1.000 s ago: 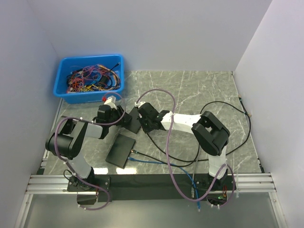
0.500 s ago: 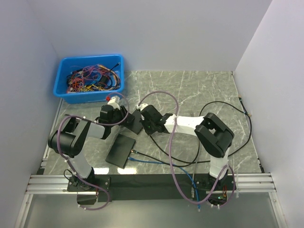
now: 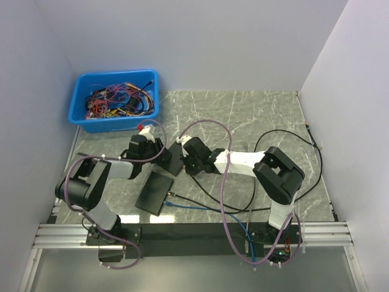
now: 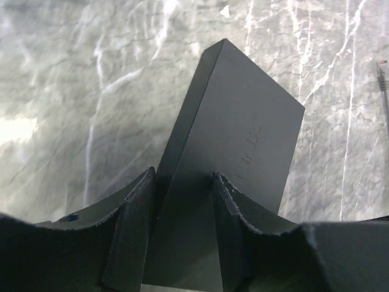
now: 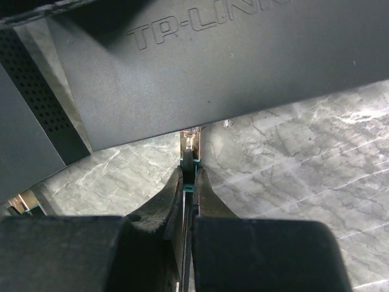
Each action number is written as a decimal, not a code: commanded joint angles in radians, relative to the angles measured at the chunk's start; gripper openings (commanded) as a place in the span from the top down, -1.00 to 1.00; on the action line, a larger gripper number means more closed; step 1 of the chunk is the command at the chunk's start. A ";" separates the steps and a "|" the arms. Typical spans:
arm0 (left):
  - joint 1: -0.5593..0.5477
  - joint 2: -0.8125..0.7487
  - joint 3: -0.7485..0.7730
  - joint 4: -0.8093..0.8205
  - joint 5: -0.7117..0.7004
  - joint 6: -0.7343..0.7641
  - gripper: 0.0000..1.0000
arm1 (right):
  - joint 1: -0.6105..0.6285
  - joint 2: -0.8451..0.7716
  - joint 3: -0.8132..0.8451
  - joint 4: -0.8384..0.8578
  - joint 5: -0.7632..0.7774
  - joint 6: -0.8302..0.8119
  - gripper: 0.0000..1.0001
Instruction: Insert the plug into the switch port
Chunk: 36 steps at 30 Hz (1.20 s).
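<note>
My left gripper [image 4: 182, 177] is shut on the switch [image 4: 243, 134], a flat black box, and holds it tilted above the table. From above, the switch [image 3: 171, 158] sits between the two grippers. Its TP-LINK face [image 5: 231, 67] fills the top of the right wrist view. My right gripper [image 5: 189, 173] is shut on the plug [image 5: 190, 145], a clear connector with a teal boot. The plug's tip meets the switch's lower edge. The port itself is hidden. In the top view the right gripper [image 3: 192, 160] is close against the switch's right side.
A second flat black box [image 3: 155, 191] lies on the marble table [image 3: 261, 115] below the left gripper, with a blue cable [image 3: 188, 205] at its corner. A blue bin [image 3: 85, 115] of wires stands at the back left. Black cable [image 3: 307, 170] loops around the right arm.
The right arm has barely moved, keeping its gripper and the plug close to the switch. The left gripper has shifted slightly with the switch still in it.
</note>
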 commanded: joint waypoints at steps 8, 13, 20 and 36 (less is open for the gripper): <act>-0.022 -0.196 0.155 -0.332 -0.168 0.070 -0.02 | 0.005 -0.040 0.034 0.104 -0.004 -0.002 1.00; -0.014 -0.292 0.140 -0.273 -0.191 0.079 -0.06 | 0.005 -0.027 0.038 0.073 0.026 0.003 1.00; 0.014 -0.480 0.063 -0.226 -0.394 0.017 -0.95 | 0.002 -0.050 0.011 0.081 0.131 0.015 1.00; 0.113 -0.188 0.152 -0.233 -0.152 0.052 -0.91 | -0.101 -0.068 -0.025 0.041 0.203 0.106 1.00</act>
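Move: Just off the switch's right-hand long edge, the right fingers hold the plug. The middle of the switch is about 4 cm ahead and 6 cm to their left, roughly 1 cm lower. From the left hand, which is at its far left side, that same middle lies some 4 cm right and 2 cm back, slightly below. The second switch is about 12 cm back and 13 cm left of the right hand; the blue bin is roughly 22 cm ahead and 20 cm left of the left hand. Backing off the switch with both hands: the left springs up some 15 cm and swings left and a little forward, its fingers spreading from half to wide open, then sinks about 7 cm, turned some 20 degrees counter-clockwise. The right keeps its pinch on the plug, barely stirs at first, then slides about 5 cm forward and 5 cm right, clear of the edge, turning some 15 degrees clockwise. ##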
